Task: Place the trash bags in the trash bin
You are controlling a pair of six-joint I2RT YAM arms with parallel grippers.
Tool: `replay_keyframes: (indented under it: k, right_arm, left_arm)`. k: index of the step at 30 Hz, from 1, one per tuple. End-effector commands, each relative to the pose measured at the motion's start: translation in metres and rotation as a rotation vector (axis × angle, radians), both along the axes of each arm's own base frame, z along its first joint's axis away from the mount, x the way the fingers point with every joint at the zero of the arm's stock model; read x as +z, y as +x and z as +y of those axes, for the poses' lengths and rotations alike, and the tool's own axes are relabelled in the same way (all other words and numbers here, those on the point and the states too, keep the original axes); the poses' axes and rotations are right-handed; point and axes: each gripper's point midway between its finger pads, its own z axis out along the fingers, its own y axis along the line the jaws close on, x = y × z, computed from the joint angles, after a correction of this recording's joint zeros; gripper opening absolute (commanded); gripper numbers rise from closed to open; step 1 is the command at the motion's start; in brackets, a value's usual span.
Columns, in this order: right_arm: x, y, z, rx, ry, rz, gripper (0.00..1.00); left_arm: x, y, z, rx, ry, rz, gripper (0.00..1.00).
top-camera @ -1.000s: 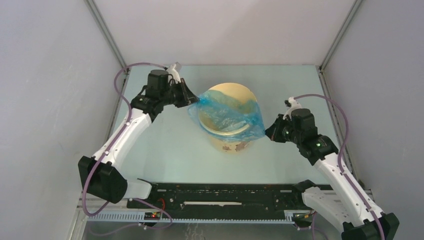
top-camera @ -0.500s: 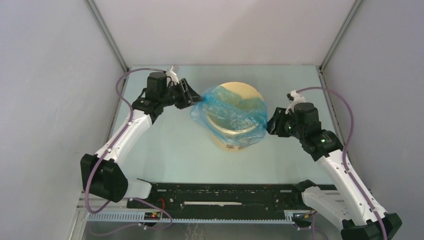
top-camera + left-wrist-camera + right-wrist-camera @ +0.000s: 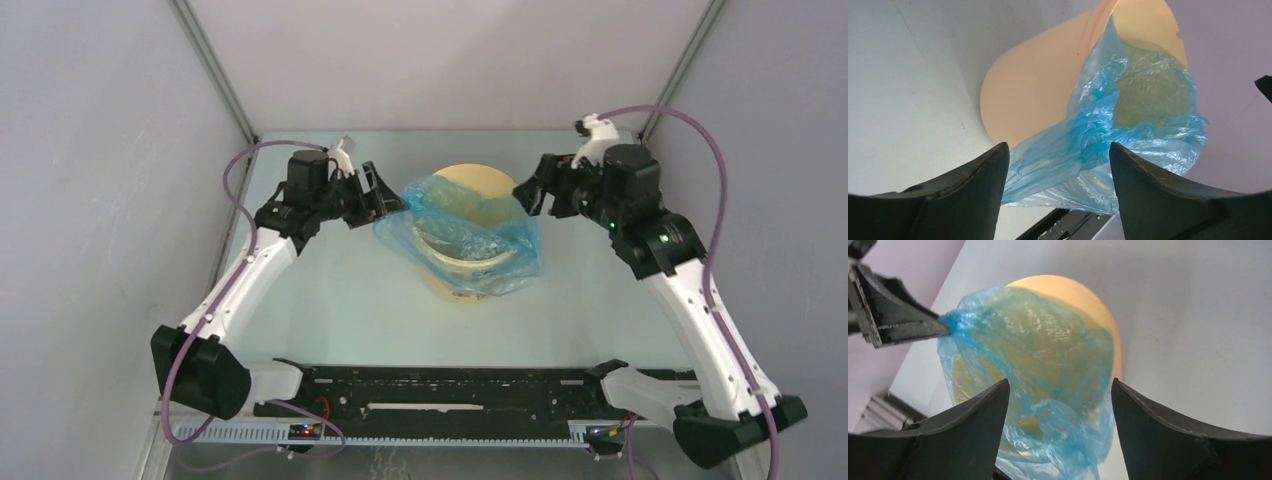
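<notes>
The trash bin (image 3: 478,181) is a pale tan bucket standing mid-table. The trash bag (image 3: 468,238), thin wrinkled light-blue film, hangs over the bin's near rim and sags into its mouth and down its front. My left gripper (image 3: 383,197) stands open at the bag's left corner; in the left wrist view the bag (image 3: 1128,130) and the bin (image 3: 1033,85) lie beyond the spread left gripper (image 3: 1058,146), ungripped. My right gripper (image 3: 533,190) hangs open above the bin's right rim. The right gripper (image 3: 1059,382) looks down on the bag (image 3: 1038,350) and bin (image 3: 1090,295), holding nothing.
A black rail (image 3: 450,385) with the arm bases runs along the near table edge. Grey enclosure walls and metal corner posts (image 3: 215,75) close in the left, back and right. Purple cables (image 3: 235,165) loop off both arms.
Both grippers have opened and let go of the bag. The right arm has risen and swung toward the back. The bag has slackened and slumped over the bin's near rim.
</notes>
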Motion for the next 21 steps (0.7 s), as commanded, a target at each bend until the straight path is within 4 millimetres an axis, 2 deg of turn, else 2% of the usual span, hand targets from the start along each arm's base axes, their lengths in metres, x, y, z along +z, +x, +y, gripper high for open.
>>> replay_keyframes:
  k: [1, 4, 8, 12, 17, 21]
  right_arm:
    - [-0.010, -0.001, 0.044, 0.293, -0.152, -0.077, 0.81]
    - [-0.031, -0.006, 0.061, 0.435, -0.266, -0.092, 0.75]
    - [-0.044, -0.016, 0.068, 0.596, -0.301, -0.096, 0.64]
    - [-0.050, -0.018, 0.059, 0.620, -0.306, -0.080, 0.66]
    - [-0.070, -0.024, 0.047, 0.685, -0.387, -0.069, 0.65]
    - [-0.063, -0.013, 0.049, 0.664, -0.403, -0.128, 0.65]
  left_arm:
    - [0.001, -0.009, 0.000, -0.027, 0.014, 0.006, 0.77]
    - [0.004, -0.011, 0.003, -0.016, 0.019, -0.018, 0.79]
    - [0.007, -0.013, 0.003, -0.026, 0.021, -0.025, 0.80]
    - [0.004, -0.014, 0.002, -0.026, 0.015, -0.010, 0.81]
    - [0.002, -0.016, 0.003, -0.022, 0.019, -0.007, 0.81]
    - [0.000, -0.017, 0.004, -0.022, 0.017, 0.000, 0.81]
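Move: The right hand, open, is high over the bin's right side. The trash bag's right edge, draped on the rim, is some 12 cm below it, about 4 cm left and 3 cm back. The bin's mouth is centred about 15 cm left, 4 cm back and 12 cm below. The left gripper is roughly 32 cm left, level in reach and 9 cm lower. From the left hand, that right edge is around 30 cm right, 5 cm back and slightly below. Down and to the left, the right hand sinks about 7 cm towards the trash bag's right edge. It swings left over the bin's right rim early on, then eases slightly back right. The wrist turns some 35 degrees counter-clockwise and rolls left side down, while the fingers narrow partway and stay open, coming close around the bag's edge. The left hand stays open by the bag's left edge. ##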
